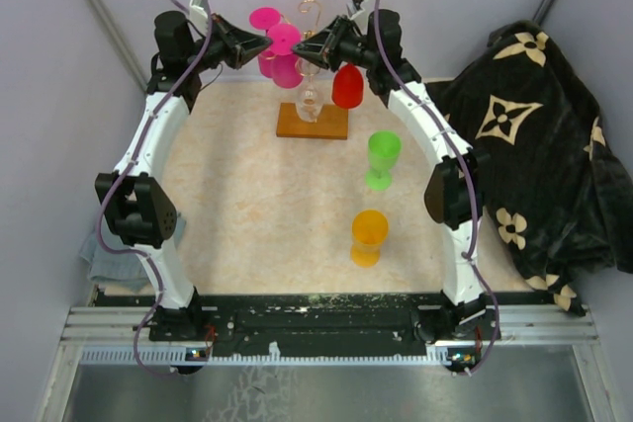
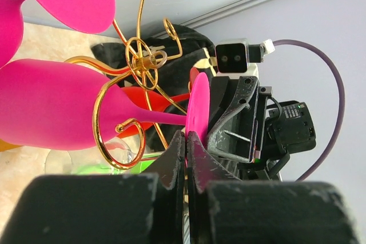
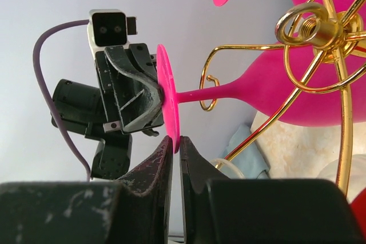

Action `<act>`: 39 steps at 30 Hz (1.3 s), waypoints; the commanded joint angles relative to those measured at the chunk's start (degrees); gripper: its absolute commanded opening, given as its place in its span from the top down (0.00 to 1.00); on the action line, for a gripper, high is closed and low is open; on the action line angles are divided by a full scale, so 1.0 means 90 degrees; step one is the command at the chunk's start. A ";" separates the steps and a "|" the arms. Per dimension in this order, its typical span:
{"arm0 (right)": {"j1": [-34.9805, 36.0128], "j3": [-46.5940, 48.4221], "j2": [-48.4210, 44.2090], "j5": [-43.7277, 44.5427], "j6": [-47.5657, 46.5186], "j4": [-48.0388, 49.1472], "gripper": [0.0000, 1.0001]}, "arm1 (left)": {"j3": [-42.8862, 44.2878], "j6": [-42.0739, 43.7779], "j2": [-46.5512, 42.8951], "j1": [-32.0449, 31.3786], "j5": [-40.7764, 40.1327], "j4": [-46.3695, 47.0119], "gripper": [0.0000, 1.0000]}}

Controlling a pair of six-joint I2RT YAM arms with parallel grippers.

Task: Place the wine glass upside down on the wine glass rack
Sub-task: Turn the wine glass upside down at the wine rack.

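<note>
The wine glass (image 1: 287,68) is pink and lies tilted among the gold scroll arms of the wine glass rack (image 1: 311,11), which stands on a wooden base (image 1: 313,124). My left gripper (image 1: 263,44) is shut on the rim of its round foot (image 2: 198,104), at the jaw tips (image 2: 187,139). From the opposite side my right gripper (image 1: 300,49) reaches the same foot (image 3: 170,107). Its tips (image 3: 176,141) stand slightly apart, a thin gap showing, with the rim between them. The stem passes through a gold curl (image 3: 209,84).
A second pink glass (image 1: 264,17), a red one (image 1: 347,86) and a clear one (image 1: 310,98) hang on the rack. Green (image 1: 383,157) and orange (image 1: 369,236) glasses stand on the table. A dark patterned blanket (image 1: 539,145) lies right, a blue cloth (image 1: 99,256) left.
</note>
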 commanded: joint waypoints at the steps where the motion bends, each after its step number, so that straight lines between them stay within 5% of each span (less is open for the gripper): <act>1: -0.0043 -0.0011 -0.0482 -0.0088 -0.0078 0.0262 0.90 | 0.0036 -0.0106 -0.0036 0.0091 -0.0062 0.0194 1.00; 39: -0.0111 -0.0268 -0.0831 0.0073 -0.0197 0.0340 0.89 | -0.0560 -0.0624 -0.0131 0.0548 -0.0121 0.0497 1.00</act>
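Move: The left hand pinches the held pink glass by its foot. The rack's front-left hook lies about 4 cm ahead of this hand, 2 cm left and 3 cm below. The pink glass already hanging is roughly 9 cm ahead, 2 cm left, its middle 10 cm lower; the clear glass is about 6 cm right, 1 cm back and 10 cm lower. From the freed right hand that hook is some 7 cm left, 2 cm ahead, 3 cm below. Leftward, about 4 cm in all and slightly forward, the left hand carries the upside-down pink glass by its pinched foot into the front-left hook; midway it also sinks some 2.5 cm, fingers tipping down slightly. The right hand, already off the foot, eases a little over 1 cm right and as much up, its fingers still barely parted. ##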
